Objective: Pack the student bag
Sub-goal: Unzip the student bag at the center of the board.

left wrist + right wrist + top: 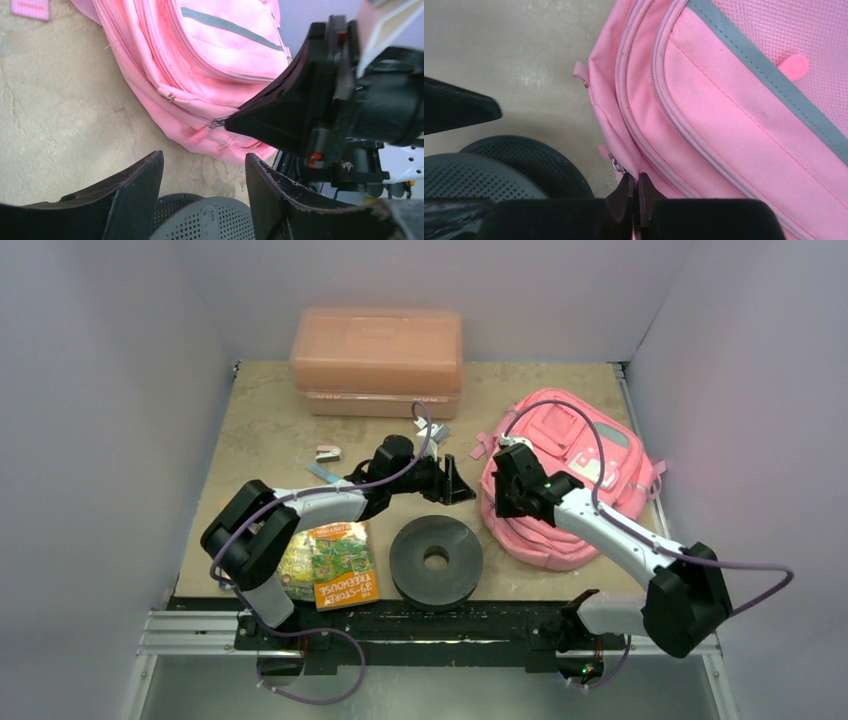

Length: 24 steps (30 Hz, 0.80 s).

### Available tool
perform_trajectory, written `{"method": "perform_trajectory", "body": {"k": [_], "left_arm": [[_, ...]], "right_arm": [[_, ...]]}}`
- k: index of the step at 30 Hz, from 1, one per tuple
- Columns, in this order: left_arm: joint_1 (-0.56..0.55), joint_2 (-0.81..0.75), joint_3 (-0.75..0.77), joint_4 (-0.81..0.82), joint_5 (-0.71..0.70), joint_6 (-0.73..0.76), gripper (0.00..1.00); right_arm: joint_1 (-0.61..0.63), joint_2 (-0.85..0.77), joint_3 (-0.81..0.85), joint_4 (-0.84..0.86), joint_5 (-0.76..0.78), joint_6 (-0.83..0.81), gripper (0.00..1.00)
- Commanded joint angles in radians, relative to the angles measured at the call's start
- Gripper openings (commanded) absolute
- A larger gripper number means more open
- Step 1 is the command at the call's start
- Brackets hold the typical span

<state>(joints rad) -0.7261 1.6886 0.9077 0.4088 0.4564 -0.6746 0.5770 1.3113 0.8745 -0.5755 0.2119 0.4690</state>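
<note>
The student bag (575, 475) is a bright-pink fabric backpack with grey trim, lying flat at the right of the table; it also fills much of the right wrist view (734, 100) and the upper middle of the left wrist view (200, 60). My right gripper (636, 176) is shut, pinching the bag's left edge at a zipper, beside a small metal ring (615, 164). From above, that right gripper (503, 485) sits at the bag's left rim. My left gripper (204, 156) stands open just left of the bag, nothing between its fingers, above the bare table. From above, the left gripper (458, 480) points at the bag.
A black perforated disc (436, 560) lies at the front centre, just in front of both grippers. A salmon plastic box (377, 360) stands at the back. A book (343, 565) and a packet (293, 565) lie front left. Small items (327, 452) lie mid-table.
</note>
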Motion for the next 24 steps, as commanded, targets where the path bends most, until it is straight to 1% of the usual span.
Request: {"method": "perform_trajectory", "body": {"k": [1,4,7,10,14,18,21,24], "left_arm": [[0.003,0.031,0.023,0.113,0.1,0.157,0.61],[0.0,0.081,0.056,0.166,0.169,0.185,0.61],[-0.015,0.101,0.061,0.226,0.172,0.214,0.58],[-0.037,0.126,0.11,0.148,0.168,0.275,0.54],[-0.064,0.171,0.145,0.144,0.18,0.287,0.47],[-0.096,0.193,0.173,0.12,0.157,0.317,0.44],[-0.112,0.2,0.183,0.108,0.118,0.338,0.37],[-0.117,0.193,0.173,0.122,0.074,0.34,0.24]], "right_arm": [[-0.001,-0.116,0.038,0.023,-0.023,-0.036,0.0],[-0.002,-0.136,0.045,0.032,-0.058,-0.05,0.0],[-0.002,-0.153,0.052,0.025,-0.064,-0.047,0.0],[-0.001,-0.171,0.057,0.025,-0.072,-0.042,0.0],[-0.003,-0.188,0.07,0.024,-0.078,-0.033,0.0],[-0.003,-0.201,0.085,0.014,-0.089,-0.026,0.0],[-0.002,-0.215,0.094,0.014,-0.089,-0.023,0.0],[-0.003,-0.223,0.099,0.009,-0.096,-0.021,0.0]]}}
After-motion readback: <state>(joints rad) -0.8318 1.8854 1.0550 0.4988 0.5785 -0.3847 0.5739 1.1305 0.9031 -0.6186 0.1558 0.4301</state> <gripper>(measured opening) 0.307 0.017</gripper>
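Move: The zipper pull hangs off the bag's near-left edge, about 6 cm right of the left hand, 1 cm nearer the base and 6 cm lower. For the right hand, already pinching that edge, it is only 1 cm ahead, 1 cm left and just below. A pale tab sits some 6 cm beyond the pull; the bag's middle is 5 cm ahead and 14 cm right of the right hand. The dark disc lies 14 cm back and 6 cm left of the left hand, well below. Rightward about 6 cm, ending a little nearer the base and lower, the left hand closes in on the zipper pull, swinging some 20 degrees clockwise and bringing its fingers from over half open to about a third, the tips either side of the pull. Upward meanwhile, roughly 5 cm, goes the right hand, its shut fingers keeping their pinch on the bag's edge. ##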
